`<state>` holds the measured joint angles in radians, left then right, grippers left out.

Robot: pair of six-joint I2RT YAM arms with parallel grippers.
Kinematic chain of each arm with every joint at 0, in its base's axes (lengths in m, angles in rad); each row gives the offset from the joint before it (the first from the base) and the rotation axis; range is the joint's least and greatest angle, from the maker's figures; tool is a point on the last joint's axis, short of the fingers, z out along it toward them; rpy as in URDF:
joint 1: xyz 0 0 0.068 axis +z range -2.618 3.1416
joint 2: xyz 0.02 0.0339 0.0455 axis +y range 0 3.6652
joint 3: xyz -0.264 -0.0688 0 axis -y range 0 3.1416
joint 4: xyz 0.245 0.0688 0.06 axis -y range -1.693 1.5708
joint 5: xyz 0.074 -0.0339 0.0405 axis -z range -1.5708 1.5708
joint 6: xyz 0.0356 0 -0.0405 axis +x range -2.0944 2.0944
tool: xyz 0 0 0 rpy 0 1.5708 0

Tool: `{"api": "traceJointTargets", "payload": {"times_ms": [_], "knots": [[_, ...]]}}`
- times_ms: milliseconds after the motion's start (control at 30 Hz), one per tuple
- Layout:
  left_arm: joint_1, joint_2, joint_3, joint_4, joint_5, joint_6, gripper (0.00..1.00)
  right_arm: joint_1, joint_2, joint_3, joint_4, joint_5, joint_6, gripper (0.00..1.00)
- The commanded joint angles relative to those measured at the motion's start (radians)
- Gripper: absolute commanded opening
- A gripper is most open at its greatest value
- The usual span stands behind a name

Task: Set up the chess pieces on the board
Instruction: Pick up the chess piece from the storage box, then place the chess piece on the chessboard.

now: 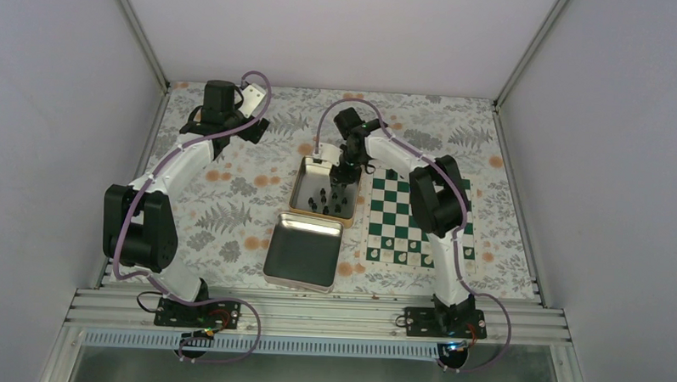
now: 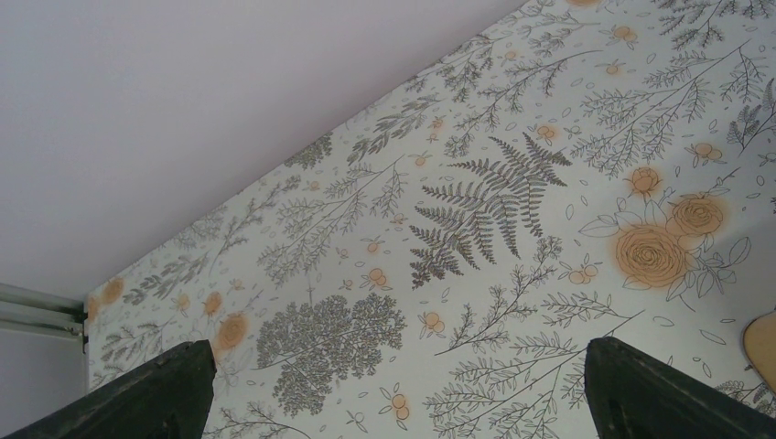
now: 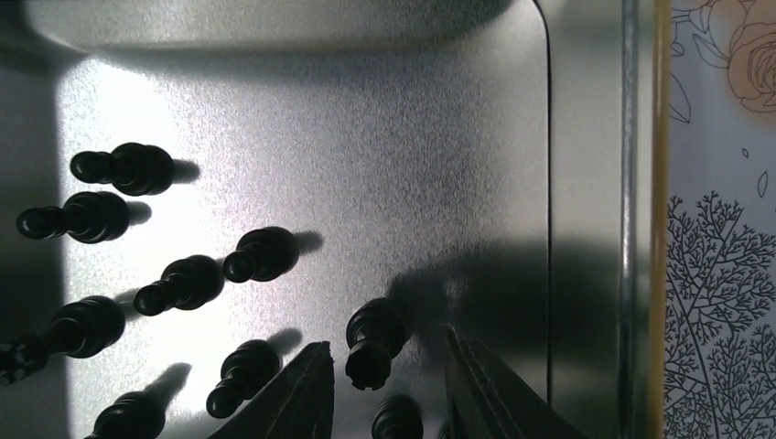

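Note:
Several black chess pieces [image 1: 328, 195] stand in an open metal tin [image 1: 299, 188] left of the green-and-white board [image 1: 394, 212]. My right gripper [image 1: 346, 170] reaches down into that tin. In the right wrist view its jaws [image 3: 387, 340] are open, with a black rook [image 3: 373, 340] standing between the fingers [image 3: 302, 393] and a gap on both sides. More black pieces [image 3: 261, 253] stand to the rook's left on the tin floor [image 3: 384, 137]. My left gripper [image 1: 254, 130] hovers at the far left of the table, wide open [image 2: 400, 352] over the bare floral cloth.
An empty shallow metal tin [image 1: 303, 251] lies in front of the one with the pieces. Small white pieces [image 1: 389, 242] stand on the board's near rows. The tin's right wall [image 3: 631, 183] rises just right of my right fingers. White enclosure walls surround the table.

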<state>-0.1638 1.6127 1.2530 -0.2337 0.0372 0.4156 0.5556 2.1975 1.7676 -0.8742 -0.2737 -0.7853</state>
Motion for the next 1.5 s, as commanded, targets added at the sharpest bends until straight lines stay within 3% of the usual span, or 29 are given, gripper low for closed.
{"api": "traceJointTargets", "payload": {"times_ms": [0,400,600,767,1100,1467], "knots": [[0.001,0.003,-0.002,0.014,0.000,0.014,1.00,0.010,0.025,0.022,0.015,0.005,-0.014,0.33],[0.004,0.012,-0.006,0.014,0.004,0.017,1.00,0.016,0.052,0.034,0.006,0.006,-0.019,0.27],[0.004,0.014,-0.005,0.016,0.005,0.016,1.00,0.015,0.041,0.031,0.011,-0.004,-0.015,0.16],[0.004,0.013,-0.006,0.017,0.004,0.017,1.00,0.016,-0.002,0.032,0.004,-0.014,-0.013,0.09],[0.003,0.012,0.002,0.010,0.002,0.016,1.00,-0.017,-0.167,0.041,-0.028,-0.011,-0.003,0.07],[0.004,0.009,0.007,0.005,0.008,0.012,1.00,-0.234,-0.238,-0.004,-0.024,0.031,-0.024,0.08]]}}
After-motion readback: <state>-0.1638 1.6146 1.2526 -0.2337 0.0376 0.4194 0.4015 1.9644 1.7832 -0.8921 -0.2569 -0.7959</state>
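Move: The crown-topped chess piece stands in the storage box between the right hand's open fingers, straight below, its middle about 2 cm down. From it, one piece stands 3 cm right and 1 cm farther out, another 3 cm right and 2 cm out, and a pawn 3 cm back and 2 cm left. The chessboard's middle is some 21 cm right and 8 cm back. From the left hand the crown-topped piece lies about 18 cm right, 8 cm back and 18 cm down. Sink the right gripper about 1.5 cm straight down over the crown-topped piece, close the fingers from partly open until they pinch it, then lift it about 12 cm straight up out of the box. Near the top swing right and somewhat forward towards the board's side, tilting the fingertips outward a little. ##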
